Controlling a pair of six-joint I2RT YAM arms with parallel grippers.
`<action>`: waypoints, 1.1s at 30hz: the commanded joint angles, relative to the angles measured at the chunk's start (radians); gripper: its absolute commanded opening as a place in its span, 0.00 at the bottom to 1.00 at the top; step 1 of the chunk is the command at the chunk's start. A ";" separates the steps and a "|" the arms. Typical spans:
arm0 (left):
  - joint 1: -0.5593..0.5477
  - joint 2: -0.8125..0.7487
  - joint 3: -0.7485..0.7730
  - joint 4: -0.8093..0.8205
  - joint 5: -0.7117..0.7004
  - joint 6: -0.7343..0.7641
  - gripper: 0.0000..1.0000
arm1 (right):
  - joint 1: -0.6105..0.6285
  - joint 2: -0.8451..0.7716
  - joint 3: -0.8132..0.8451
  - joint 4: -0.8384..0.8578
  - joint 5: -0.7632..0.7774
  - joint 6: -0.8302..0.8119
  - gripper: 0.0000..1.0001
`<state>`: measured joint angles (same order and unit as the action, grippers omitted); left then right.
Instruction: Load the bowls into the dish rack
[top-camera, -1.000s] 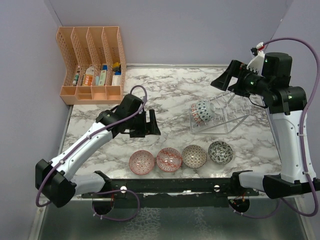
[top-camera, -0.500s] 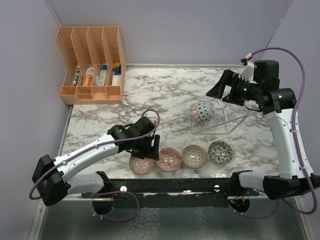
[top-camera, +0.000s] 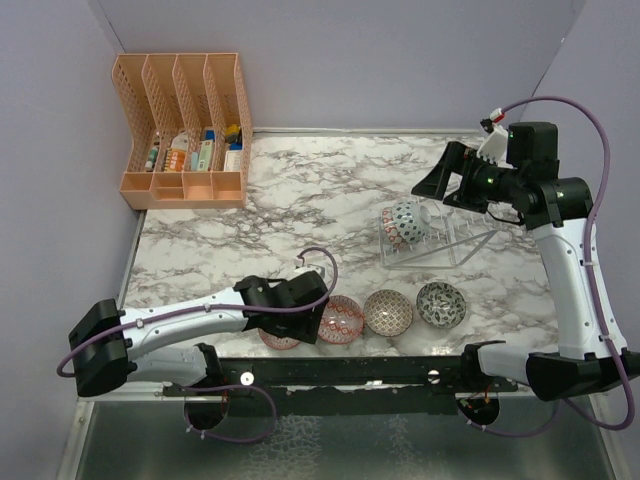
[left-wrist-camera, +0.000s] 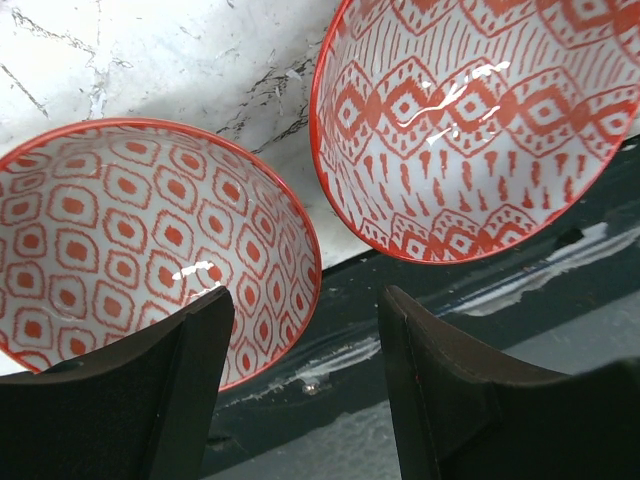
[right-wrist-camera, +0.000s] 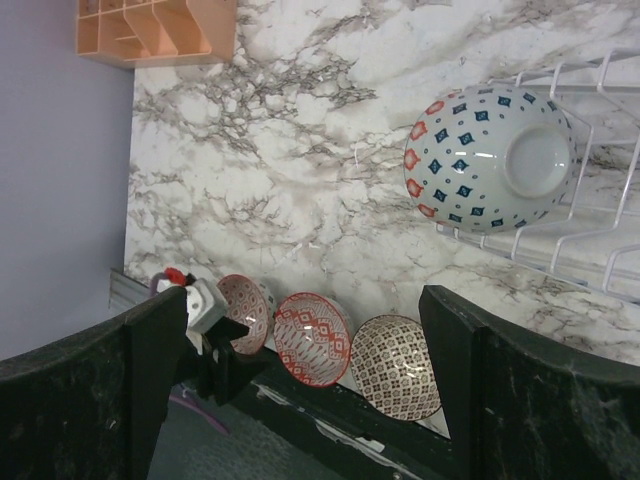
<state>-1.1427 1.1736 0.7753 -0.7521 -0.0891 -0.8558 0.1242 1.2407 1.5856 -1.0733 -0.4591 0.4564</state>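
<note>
Four bowls stand in a row by the table's near edge: a red dotted bowl (top-camera: 276, 339) (left-wrist-camera: 120, 230), a red diamond bowl (top-camera: 343, 318) (left-wrist-camera: 470, 120), a brownish bowl (top-camera: 388, 312) and a dark grey-green bowl (top-camera: 441, 304). My left gripper (top-camera: 300, 318) (left-wrist-camera: 305, 300) is low over the dotted bowl and open, one finger over its inside and one outside its rim. A blue-patterned bowl (top-camera: 405, 222) (right-wrist-camera: 490, 160) stands on edge in the wire dish rack (top-camera: 455, 238) (right-wrist-camera: 600, 250). High by the rack's far side, my right gripper (top-camera: 438, 180) (right-wrist-camera: 305, 300) is open and holds nothing.
An orange file organiser (top-camera: 185, 130) with small items stands at the back left. A dark rail (top-camera: 350, 375) runs along the near edge just in front of the bowl row. Purple walls close the left and right sides.
My left arm swung down from mid-table to the leftmost red bowl, and its jaws narrowed. The right gripper shifted slightly over the rack, then held still.
</note>
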 joint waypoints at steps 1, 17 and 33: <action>-0.099 0.006 -0.032 0.040 -0.170 -0.079 0.62 | -0.005 0.026 0.066 -0.002 -0.028 -0.026 0.99; -0.150 0.011 -0.128 0.040 -0.279 -0.146 0.35 | -0.005 0.022 0.061 0.004 -0.029 -0.039 0.98; -0.155 -0.004 -0.092 -0.025 -0.320 -0.133 0.00 | -0.005 0.015 0.076 0.028 -0.021 -0.023 0.98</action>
<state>-1.2919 1.1763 0.6483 -0.6884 -0.3798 -0.9771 0.1242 1.2736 1.6302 -1.0721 -0.4671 0.4324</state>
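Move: The red-dotted bowl sits just off the left hand, its middle about 4 cm ahead, 5 cm left and 5 cm below, so its near right rim lies under the half-open fingers. The red zigzag bowl is some 12 cm to its right, about 5 cm ahead and 7 cm right of the hand; the brown bowl stands roughly 7 cm ahead and 18 cm right. From the right hand, the red-dotted bowl is about 15 cm back, 30 cm left and 30 cm down. The red-dotted bowl's near right rim is where the left hand sinks, about 3 cm, first easing back slightly, then going some 2 cm left as the wrist swings the fingertips roughly 10 degrees forward and leftward. One finger goes inside the bowl and one outside, and they close to pinch the wall, then hold there. ##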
